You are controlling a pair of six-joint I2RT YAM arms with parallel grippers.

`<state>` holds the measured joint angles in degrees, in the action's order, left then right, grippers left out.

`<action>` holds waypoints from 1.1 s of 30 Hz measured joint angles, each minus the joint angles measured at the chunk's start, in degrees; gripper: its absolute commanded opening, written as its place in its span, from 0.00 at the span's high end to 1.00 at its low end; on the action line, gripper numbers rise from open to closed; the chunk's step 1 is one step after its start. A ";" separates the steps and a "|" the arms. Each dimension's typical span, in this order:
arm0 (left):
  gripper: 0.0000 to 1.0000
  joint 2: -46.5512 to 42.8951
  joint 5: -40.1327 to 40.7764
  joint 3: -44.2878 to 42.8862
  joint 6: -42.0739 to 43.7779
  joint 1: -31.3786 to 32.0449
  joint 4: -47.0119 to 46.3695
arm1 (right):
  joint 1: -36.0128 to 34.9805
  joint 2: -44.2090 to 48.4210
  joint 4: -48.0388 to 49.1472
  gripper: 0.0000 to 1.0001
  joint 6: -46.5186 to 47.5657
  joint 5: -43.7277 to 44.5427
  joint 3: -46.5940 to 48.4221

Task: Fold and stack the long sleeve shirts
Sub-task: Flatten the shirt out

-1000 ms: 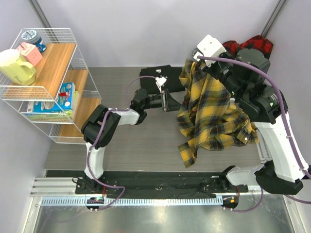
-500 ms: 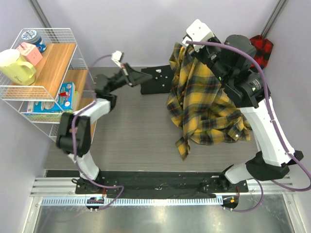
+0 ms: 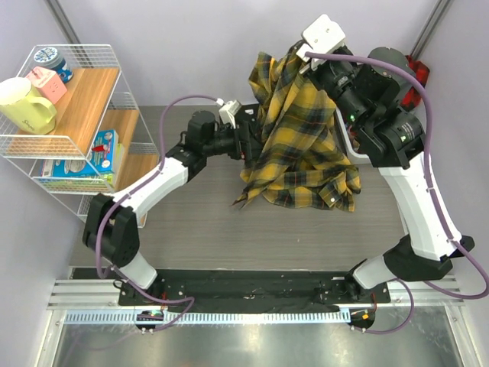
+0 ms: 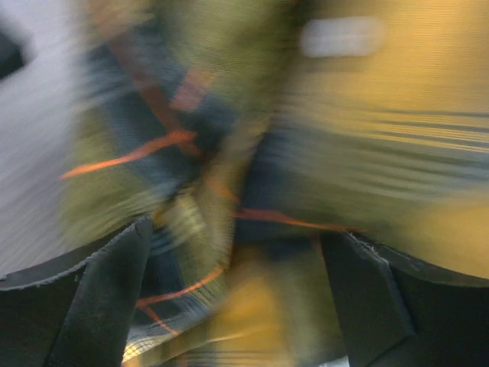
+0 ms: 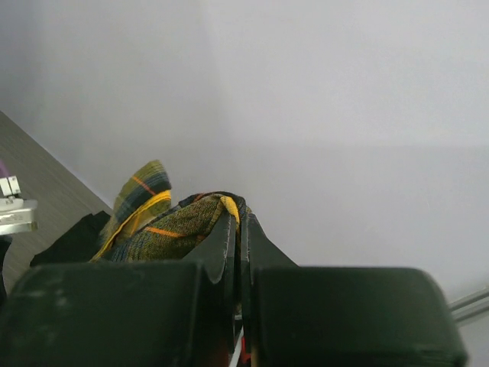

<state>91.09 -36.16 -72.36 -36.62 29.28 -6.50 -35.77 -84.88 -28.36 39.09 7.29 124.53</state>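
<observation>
The yellow-and-black plaid long sleeve shirt point(image 3: 302, 138) hangs bunched above the table's back middle. My right gripper point(image 3: 295, 55) is shut on a fold at its top; in the right wrist view its fingertips point(image 5: 238, 222) pinch yellow plaid cloth point(image 5: 164, 225). My left gripper point(image 3: 249, 142) reaches in at the shirt's left edge. In the blurred left wrist view its fingers point(image 4: 107, 298) stand wide apart, open, with plaid cloth point(image 4: 252, 306) between them. A black shirt point(image 5: 72, 241) lies on the table behind, mostly hidden. A red-and-black plaid shirt point(image 3: 417, 70) peeks out behind the right arm.
A wire rack point(image 3: 114, 84) with wooden shelves stands at the left, holding a pale mug point(image 3: 23, 103), a pink box and packets. The grey table top point(image 3: 214, 222) lies in front of the hanging shirt. Walls close in behind.
The right arm has carried the hanging shirt leftward and higher. The left arm swung from the back left over to the shirt's left edge, its jaws now wide apart.
</observation>
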 measured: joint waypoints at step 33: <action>1.00 -8.07 -5.03 -27.39 15.91 -22.88 13.77 | 7.13 -16.55 18.29 0.99 0.09 -2.54 14.27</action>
<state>83.02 -41.19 -99.74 -20.71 6.39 7.27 -28.64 -101.43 -10.07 39.18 4.75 138.80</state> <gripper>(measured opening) 0.005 0.038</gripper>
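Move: The plaid shirt hangs from the right hand's closed fingers. Its free left edge lies between the left hand's open fingers, about 4 cm ahead, 1 cm right and 3 cm below. That edge is roughly 3 cm ahead of the right hand, 12 cm left and 33 cm below. From the left hand, the folded black shirt is some 13 cm ahead, 3 cm right and 26 cm below; the wire shelf stands about 35 cm left and 3 cm ahead. The plaid shirt's loose side is pinched as the left hand swings forward and left with a dip of about 6 cm, closing from wide open to shut. It then hauls the cloth up nearly 30 cm, farther left and at last back, fingers tilting upward. The right hand keeps its pinch, easing back and right, then sweeping forward and slightly up. ##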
